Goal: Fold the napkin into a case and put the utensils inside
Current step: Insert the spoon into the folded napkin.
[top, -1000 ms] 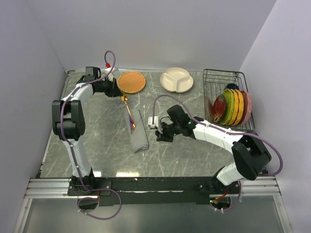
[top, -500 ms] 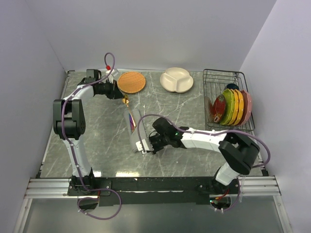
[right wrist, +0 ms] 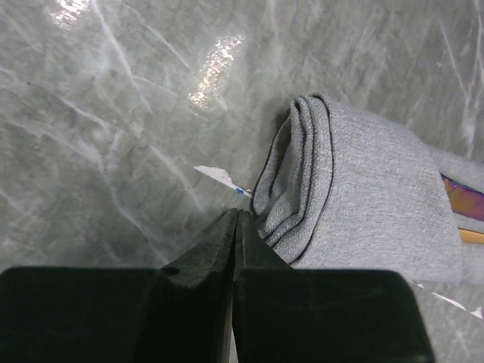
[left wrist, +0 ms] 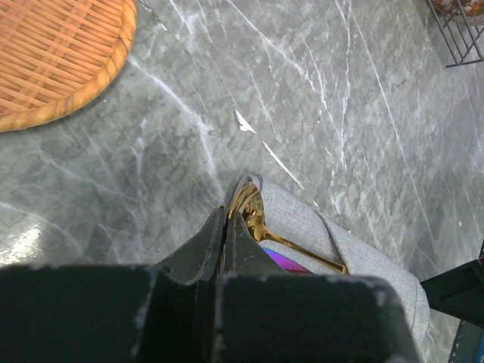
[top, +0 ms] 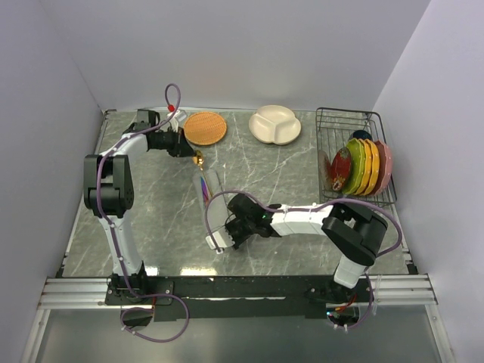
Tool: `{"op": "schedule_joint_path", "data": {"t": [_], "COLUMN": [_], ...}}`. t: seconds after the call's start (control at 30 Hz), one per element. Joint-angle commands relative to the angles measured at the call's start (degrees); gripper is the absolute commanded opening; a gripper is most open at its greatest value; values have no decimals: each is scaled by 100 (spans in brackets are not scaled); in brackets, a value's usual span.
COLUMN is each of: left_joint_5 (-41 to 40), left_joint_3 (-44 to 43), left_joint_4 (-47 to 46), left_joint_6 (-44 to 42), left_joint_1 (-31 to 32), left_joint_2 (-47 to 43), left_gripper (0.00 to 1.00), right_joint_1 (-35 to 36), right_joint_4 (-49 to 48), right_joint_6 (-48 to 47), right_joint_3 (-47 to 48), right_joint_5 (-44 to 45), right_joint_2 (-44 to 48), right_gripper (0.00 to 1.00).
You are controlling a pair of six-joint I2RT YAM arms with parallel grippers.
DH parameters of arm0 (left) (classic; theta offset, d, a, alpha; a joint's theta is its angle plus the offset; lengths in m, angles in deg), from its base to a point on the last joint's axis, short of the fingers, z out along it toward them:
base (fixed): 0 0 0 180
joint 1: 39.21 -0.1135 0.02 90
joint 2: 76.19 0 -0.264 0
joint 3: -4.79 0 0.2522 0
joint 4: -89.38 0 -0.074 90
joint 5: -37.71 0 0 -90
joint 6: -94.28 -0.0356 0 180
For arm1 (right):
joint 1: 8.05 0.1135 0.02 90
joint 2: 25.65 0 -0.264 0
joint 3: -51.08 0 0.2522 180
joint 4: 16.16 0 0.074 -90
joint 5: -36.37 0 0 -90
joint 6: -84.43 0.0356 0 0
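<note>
The grey napkin, folded into a narrow case (top: 214, 203), lies mid-table, running from far to near. The gold spoon (top: 198, 158) sticks out of its far end, and the purple knife lies within the case. In the left wrist view, the spoon (left wrist: 281, 236) and knife (left wrist: 284, 262) lie in the case's mouth (left wrist: 355, 249). My left gripper (left wrist: 227, 213) is shut, its tips right against the spoon's bowl. My right gripper (right wrist: 238, 215) is shut too, its tips beside the layered near end of the case (right wrist: 340, 181), holding nothing I can see.
A round orange woven mat (top: 205, 128) lies just behind the left gripper (top: 187, 149). A white divided dish (top: 275, 124) sits at the back. A wire rack (top: 355, 121) with coloured plates stands at the right. A small white scrap (right wrist: 219, 178) lies near the right gripper's tips.
My right gripper has swung from beside the case's middle to its near end and closed. The left gripper stayed shut at the spoon's bowl, barely shifting.
</note>
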Motion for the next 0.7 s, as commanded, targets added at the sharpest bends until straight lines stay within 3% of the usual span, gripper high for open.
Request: {"op": "schedule_joint_path", "data": {"t": [0.0,0.67], "left_joint_5": [362,415], "left_joint_3": [30,618], "left_joint_4": [86,315], "left_joint_6": [-218,-447], "left_joint_1": [74,355], "left_joint_2": [44,-9], "left_gripper": [1,1], "right_joint_1": [84,102], "right_joint_4": [-272,-281], "right_joint_6": [-48,93], "right_joint_3": [132,317], "right_joint_5": [322,524], "right_joint_2": [-202,-404], "right_gripper": [3,1]}}
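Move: My left hand already holds the spoon by its bowl, with the handle end at the folded napkin's pocket mouth, roughly 13 cm back from that hand, 5 cm to its right and 8 cm below. The purple knife lies about 10 cm back, 3 cm right; the wicker mat is 10 cm ahead, 4 cm right. From my right hand, down at the napkin's closed end, the mouth is about 9 cm ahead and 6 cm left, nearly level. I draw my left hand back some 4 cm, sinking about 3 cm and easing 2 cm to the right, to feed the spoon handle down into the pocket while my shut fingers keep their hold on the bowl. My closed right fingertips stay low against the napkin's closed end and creep about 2 cm forward and left, nudging towards the incoming spoon. ##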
